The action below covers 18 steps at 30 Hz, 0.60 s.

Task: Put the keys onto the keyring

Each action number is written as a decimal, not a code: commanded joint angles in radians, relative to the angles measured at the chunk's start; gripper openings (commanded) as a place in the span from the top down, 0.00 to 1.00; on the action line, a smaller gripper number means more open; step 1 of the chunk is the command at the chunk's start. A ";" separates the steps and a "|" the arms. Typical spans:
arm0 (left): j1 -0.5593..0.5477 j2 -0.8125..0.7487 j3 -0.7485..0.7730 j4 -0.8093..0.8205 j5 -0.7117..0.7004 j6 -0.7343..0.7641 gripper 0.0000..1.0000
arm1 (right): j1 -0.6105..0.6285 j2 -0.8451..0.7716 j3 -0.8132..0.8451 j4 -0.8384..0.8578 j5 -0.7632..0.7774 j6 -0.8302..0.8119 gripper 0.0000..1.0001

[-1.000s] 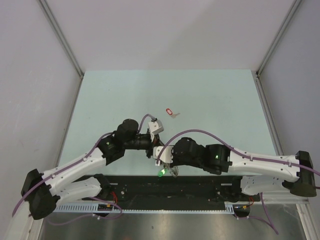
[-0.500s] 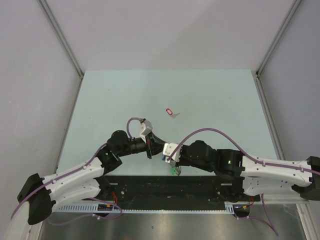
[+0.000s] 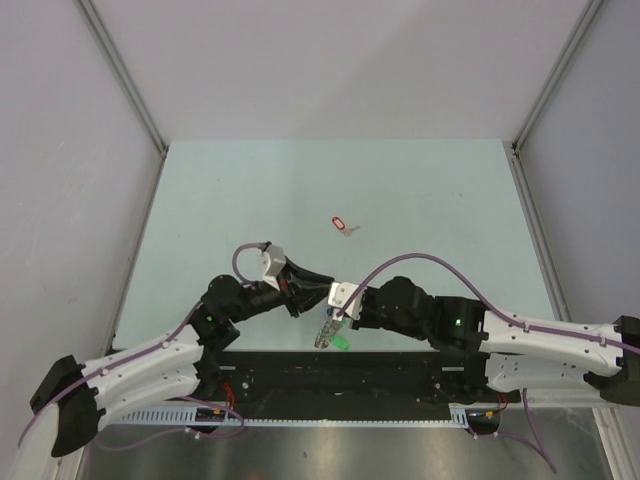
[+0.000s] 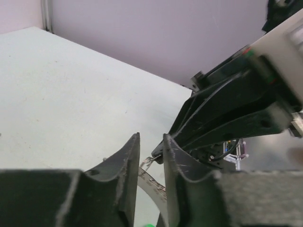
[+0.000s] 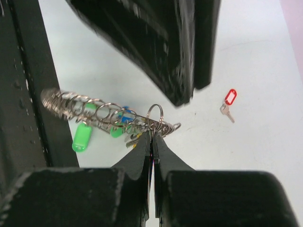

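The keyring is a thin grey wire strung with several small split loops, two green tags and a blue tag. My right gripper is shut on the wire near its right end and holds it above the table. From above, the keyring hangs under the right gripper. My left gripper stands narrowly open just ahead of the ring's end, with nothing pinched between its fingers. A key with a red tag lies alone on the table; it also shows in the right wrist view.
The pale green table sits between grey walls. A black rail with the arm bases runs along the near edge, right under the hanging keyring. Both arms meet near the table's front middle.
My left gripper has gone from shut to narrowly open, and it has risen a little. The right gripper keeps its hold on the keyring.
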 commanded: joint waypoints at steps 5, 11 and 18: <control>0.024 -0.118 0.162 -0.379 0.012 0.171 0.54 | -0.044 0.040 0.155 -0.148 -0.087 -0.101 1.00; 0.038 0.020 0.346 -0.672 0.165 0.325 0.45 | -0.044 0.086 0.196 -0.216 -0.090 -0.130 1.00; 0.052 0.166 0.516 -0.925 0.283 0.523 0.46 | -0.044 0.098 0.225 -0.254 -0.091 -0.147 1.00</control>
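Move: The keyring's upper end, pinched in my right fingertips, is only some 2 cm back, 2 cm to the right and 3 cm below my left hand; for my right hand it lies right at the pads. The green tag dangles roughly 7 cm back and 12 cm below my left hand, about straight under laterally. The red-tagged key rests on the table, about 22 cm ahead of my left hand, level sideways and 19 cm down. My left hand, already parting its fingers, opens them further to about half, backs up and left some 2 cm from the keyring, then comes back down and right by about 3 cm over it, tipping its fingers down some 25 degrees. My right hand keeps its pinch, sinks and shifts right barely 1 cm and tips its fingers down about 15 degrees. ##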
